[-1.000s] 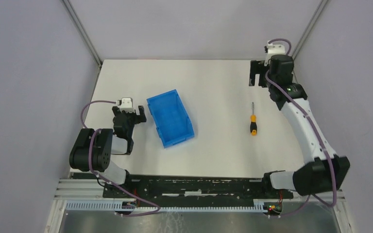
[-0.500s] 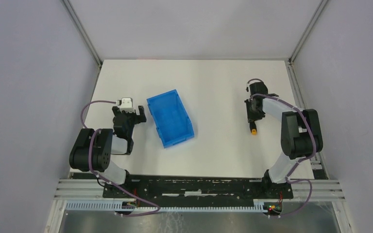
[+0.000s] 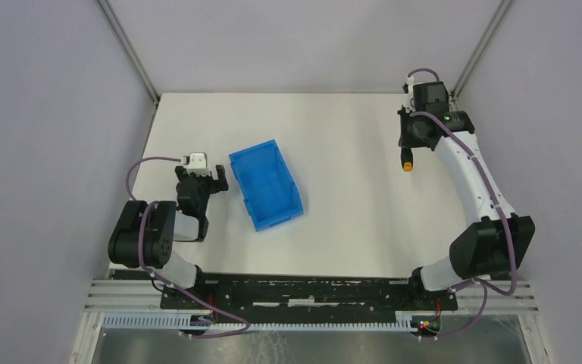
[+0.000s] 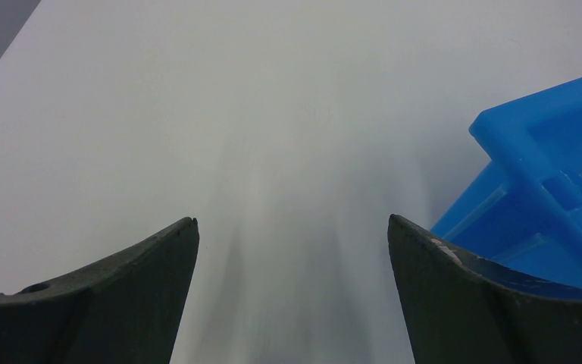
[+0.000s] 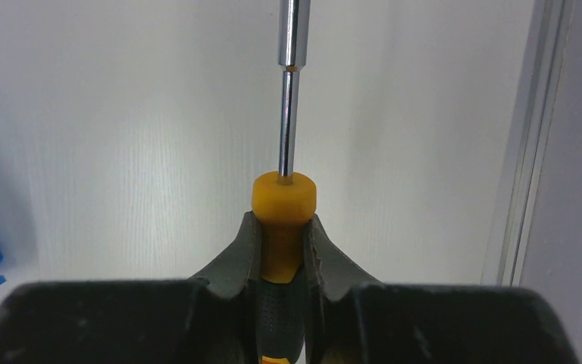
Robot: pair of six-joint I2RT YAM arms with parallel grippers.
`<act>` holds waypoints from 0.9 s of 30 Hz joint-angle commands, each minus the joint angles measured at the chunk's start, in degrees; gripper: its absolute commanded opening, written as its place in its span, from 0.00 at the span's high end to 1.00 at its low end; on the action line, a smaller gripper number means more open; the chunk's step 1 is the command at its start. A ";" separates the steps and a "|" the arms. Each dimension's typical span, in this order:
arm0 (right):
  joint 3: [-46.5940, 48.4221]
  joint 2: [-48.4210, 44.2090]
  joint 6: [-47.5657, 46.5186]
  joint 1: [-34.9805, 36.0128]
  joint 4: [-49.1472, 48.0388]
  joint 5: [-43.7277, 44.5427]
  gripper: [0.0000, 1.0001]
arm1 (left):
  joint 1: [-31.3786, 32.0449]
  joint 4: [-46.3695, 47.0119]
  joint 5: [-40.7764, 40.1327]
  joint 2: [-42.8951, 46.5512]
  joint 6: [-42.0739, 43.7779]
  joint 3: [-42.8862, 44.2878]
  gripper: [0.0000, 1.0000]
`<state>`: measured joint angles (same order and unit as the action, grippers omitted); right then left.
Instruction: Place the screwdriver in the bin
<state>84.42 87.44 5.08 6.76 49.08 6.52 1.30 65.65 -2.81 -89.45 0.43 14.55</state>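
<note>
The screwdriver (image 5: pixel 283 197) has an orange-and-black handle and a thin metal shaft pointing away from the wrist camera. My right gripper (image 5: pixel 283 224) is shut on its handle just behind the orange collar. In the top view, that right gripper (image 3: pixel 408 150) holds the screwdriver (image 3: pixel 407 164) in the air over the back right of the table, only the orange handle end showing. The blue bin (image 3: pixel 265 184) stands left of centre, far from it. Just left of the bin, my left gripper (image 3: pixel 202 176) rests low. It is open, nothing between its fingers, in the left wrist view (image 4: pixel 292 220).
The white table (image 3: pixel 333 227) is walled by grey panels, with metal corner posts at the back. A table-edge rail (image 5: pixel 527 136) runs close on the right of the right wrist view. The bin's corner (image 4: pixel 553 189) lies right beside my left gripper's right finger.
My right gripper came down over the screwdriver, shut on its handle and lifted it off the table toward the back right. Left arm and bin have not moved.
</note>
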 commanded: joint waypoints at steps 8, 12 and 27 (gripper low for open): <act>17.72 9.52 8.59 32.96 -6.69 1.44 1.00 | -0.31 1.24 0.44 1.23 -1.92 -0.13 0.00; 21.12 16.79 3.50 41.18 -14.67 2.95 1.00 | -0.34 1.24 0.44 1.26 -1.92 -0.13 0.00; 15.25 35.64 1.50 47.53 -23.82 4.42 1.00 | -0.32 1.24 0.44 1.24 -1.92 -0.13 0.00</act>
<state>98.00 119.48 5.67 53.28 26.59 8.19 1.30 65.65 -2.81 -89.45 0.43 14.55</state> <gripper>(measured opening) 0.223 0.997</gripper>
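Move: Roughly 39 cm to the right hand's left and 4 cm back towards the base lies the middle of the blue bin, about 16 cm below the hand. The idle left gripper waits on the bin's far side, about 19 cm to the left of the bin's middle and 4 cm farther out. From that left hand, the bin's middle is about 19 cm to the right, 4 cm back and a few centimetres lower. Leftward in one fast sweep of nearly 40 cm, the right hand carries the screwdriver, still pinched by its handle, across to the bin, rising slightly at first and drifting a little back. The wrist turns some 45 degrees counter-clockwise on the way; once over the bin, the hand sinks about 13 cm towards it, fingers keeping their hold. ##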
